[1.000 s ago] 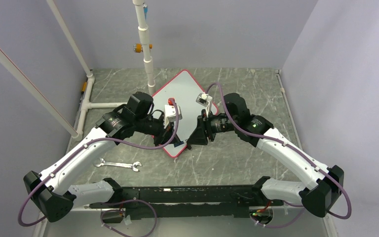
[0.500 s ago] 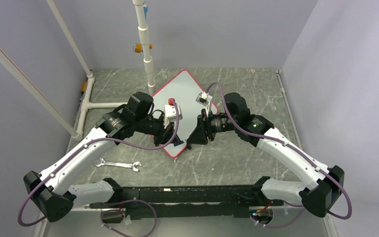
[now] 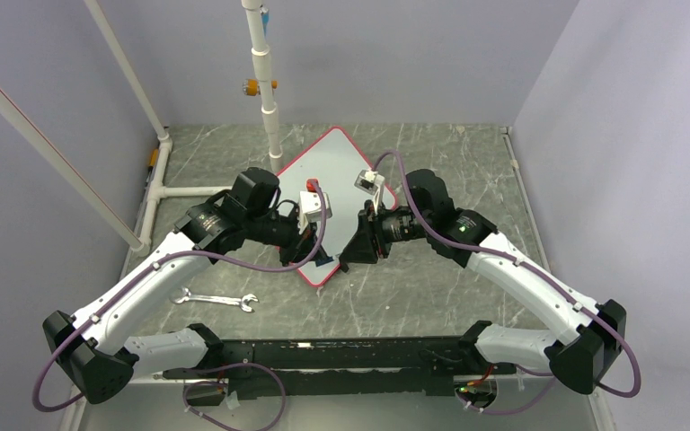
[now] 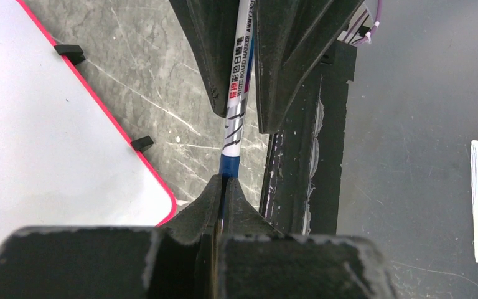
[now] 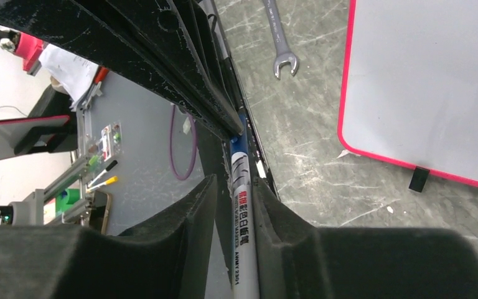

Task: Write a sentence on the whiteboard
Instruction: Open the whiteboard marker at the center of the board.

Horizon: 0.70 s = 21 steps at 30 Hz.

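The whiteboard (image 3: 337,180), white with a red border, lies diagonally on the table beyond both grippers. No sentence shows on it: the parts of its face (image 4: 50,137) (image 5: 429,81) in view are plain white. A white marker (image 4: 236,93) with a blue cap hangs above the table by the board's near corner. My left gripper (image 3: 322,261) (image 4: 225,184) is shut on the blue cap end. My right gripper (image 3: 347,259) (image 5: 233,184) surrounds the barrel (image 5: 244,212). One finger touches it; a narrow gap remains at the other.
A silver wrench (image 3: 216,299) (image 5: 280,37) lies on the table left of the board's near corner. A white pipe frame (image 3: 265,81) stands at the back left. The black base rail (image 3: 341,355) runs along the near edge.
My right gripper's jaws have drawn closer together around the marker barrel. Neither arm nor the marker has visibly shifted.
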Motion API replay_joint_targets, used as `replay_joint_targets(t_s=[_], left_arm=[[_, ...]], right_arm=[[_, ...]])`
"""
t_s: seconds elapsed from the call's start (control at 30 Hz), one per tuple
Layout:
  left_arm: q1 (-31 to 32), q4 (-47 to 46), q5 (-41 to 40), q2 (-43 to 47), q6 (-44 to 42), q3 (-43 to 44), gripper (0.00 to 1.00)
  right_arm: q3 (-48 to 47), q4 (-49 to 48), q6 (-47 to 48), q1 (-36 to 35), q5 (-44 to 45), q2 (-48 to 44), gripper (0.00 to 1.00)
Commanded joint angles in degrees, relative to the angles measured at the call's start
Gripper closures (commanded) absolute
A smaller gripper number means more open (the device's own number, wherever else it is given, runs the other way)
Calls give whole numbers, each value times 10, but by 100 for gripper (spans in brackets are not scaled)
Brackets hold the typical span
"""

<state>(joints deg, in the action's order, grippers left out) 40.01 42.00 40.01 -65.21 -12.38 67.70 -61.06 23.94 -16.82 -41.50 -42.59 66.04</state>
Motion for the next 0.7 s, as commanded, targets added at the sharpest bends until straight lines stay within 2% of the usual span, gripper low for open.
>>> replay_joint_targets(t_s=[0.0,0.23,0.3,0.37,0.43,0.5,0.53,0.57,0.67], left_arm=[[3,-22,-2,8,-4,-1,100],[3,-29,-32,21,6,0,100],[2,-33,-47,30,10,-1,99],[1,-40,-59,40,13,-5,84],[0,-47,-75,51,16,-9,54],[-3,-53,-97,61,19,-14,38],[-5,-57,-102,65,21,-15,12],[-9,-58,-105,70,21,-16,2],[-18,-65,-99,80,21,-19,1]], right_arm=[[-11,-18,8,-11,-20,9,74],[-7,-13,13,-17,-11,11,100],[-4,-19,8,-17,-1,4,100],[-5,-23,4,-16,10,-3,100],[-6,-25,1,-16,30,-13,100],[-5,-20,3,-15,68,-29,100],[-3,-17,6,-13,85,-37,100],[0,-14,8,-12,98,-47,100],[13,-11,11,-4,123,-76,100]])
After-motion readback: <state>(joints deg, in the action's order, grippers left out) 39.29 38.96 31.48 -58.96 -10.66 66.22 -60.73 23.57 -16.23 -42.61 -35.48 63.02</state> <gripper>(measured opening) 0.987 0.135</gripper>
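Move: The left hand's shut fingers already hold the capped blue end of the marker, whose middle lies about 5 cm to their right, roughly level. The right hand has its partly open fingers around the barrel, the marker's middle only some 1 cm to its left. From the right hand, the whiteboard's middle is about 24 cm ahead, 7 cm left and 20 cm below; the board's nearer black clip is about 9 cm ahead, 2 cm left and as low. The right fingers close the rest of the way and pinch the marker's barrel while both hands sink about half a centimetre. The left fingers then spring wide open and let go of the cap, and that hand backs off up, left and forward, about 3 cm in all, turning some 10 degrees. The right hand keeps its pinch, rising about 1.5 cm from its low point and edging forward as its wrist starts to turn. ##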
